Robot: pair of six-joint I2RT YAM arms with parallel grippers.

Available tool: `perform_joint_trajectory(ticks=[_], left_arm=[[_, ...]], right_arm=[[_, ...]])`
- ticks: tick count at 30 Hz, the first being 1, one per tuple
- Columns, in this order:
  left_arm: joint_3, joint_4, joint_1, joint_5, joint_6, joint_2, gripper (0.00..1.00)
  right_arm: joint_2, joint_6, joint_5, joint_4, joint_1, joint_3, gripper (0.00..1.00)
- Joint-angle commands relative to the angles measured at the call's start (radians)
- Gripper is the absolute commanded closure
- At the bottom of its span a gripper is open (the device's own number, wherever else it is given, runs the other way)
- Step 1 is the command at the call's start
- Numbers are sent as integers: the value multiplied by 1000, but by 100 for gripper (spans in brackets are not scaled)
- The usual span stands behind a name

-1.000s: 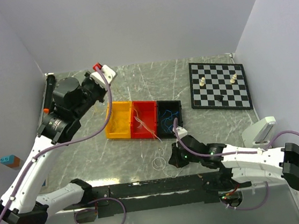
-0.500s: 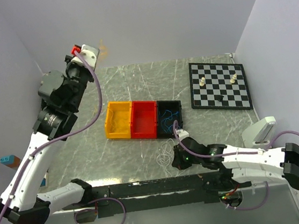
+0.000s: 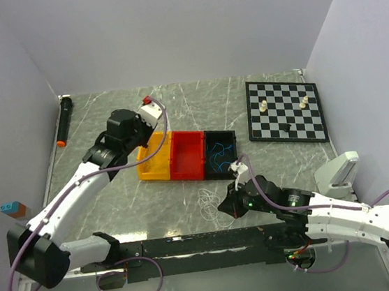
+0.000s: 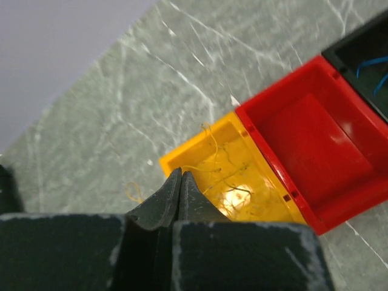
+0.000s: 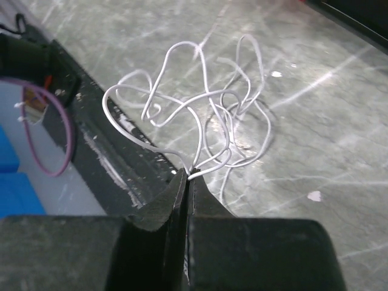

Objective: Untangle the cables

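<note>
My right gripper [image 5: 189, 173] is shut on the white cable [image 5: 200, 115]. The cable's tangled loops rise off the table near its front edge [image 3: 208, 201], just left of that right gripper [image 3: 222, 207]. Thin yellow cables [image 4: 233, 182] lie in the yellow bin [image 4: 194, 145]. My left gripper [image 4: 180, 173] is shut, its tip over that bin's corner, and a thin yellow cable is held between the jaws. In the top view the left gripper [image 3: 149, 126] hangs by the bin's far left corner. Blue cables [image 3: 217, 158] lie in the black bin [image 3: 229, 139].
The red bin [image 3: 187, 155] sits between the yellow bin [image 3: 148, 170] and the black one. A small yellow loop [image 4: 132, 193] hangs from the left gripper's tip. A chessboard [image 3: 285, 110] with a few pieces is at back right. A black marker [image 3: 62, 122] lies along the left wall.
The left arm swung up towards the back left, then came down over the yellow bin. The right gripper lifted the white cable a little.
</note>
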Motion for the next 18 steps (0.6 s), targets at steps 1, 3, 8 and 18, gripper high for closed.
perform_joint_trajectory(ticks=[1, 3, 8, 18], left_arm=[[10, 48, 6, 71, -28, 65, 99], [23, 42, 6, 70, 4, 111, 99], [26, -19, 12, 125, 54, 205, 85], [32, -82, 18, 194, 33, 228, 52]], right_arm=[[-12, -44, -63, 49, 8, 67, 100], [-7, -49, -71, 54, 9, 85, 100], [9, -68, -77, 52, 9, 126, 100], [45, -95, -75, 46, 8, 176, 100]])
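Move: Just left of the yellow bin's middle, the left hand hovers high with shut fingers; that middle is about 5 cm to its right, roughly level fore and aft and some 21 cm below. The red bin is about 17 cm to its right, also level. For the right hand, already pinching a strand of white cable, the cable's pile spreads about 5 cm left, 3 cm ahead and 8 cm below; the black bin is some 19 cm straight ahead. Sinking about 11 cm towards the yellow bin and drifting a little right, the left hand tips its fingers some 20 degrees further down and, from halfway, opens them to just under half, letting the yellow cable go. Meanwhile the right hand keeps its pinch on the white cable and raises it about 5 cm, easing 2 cm left. ##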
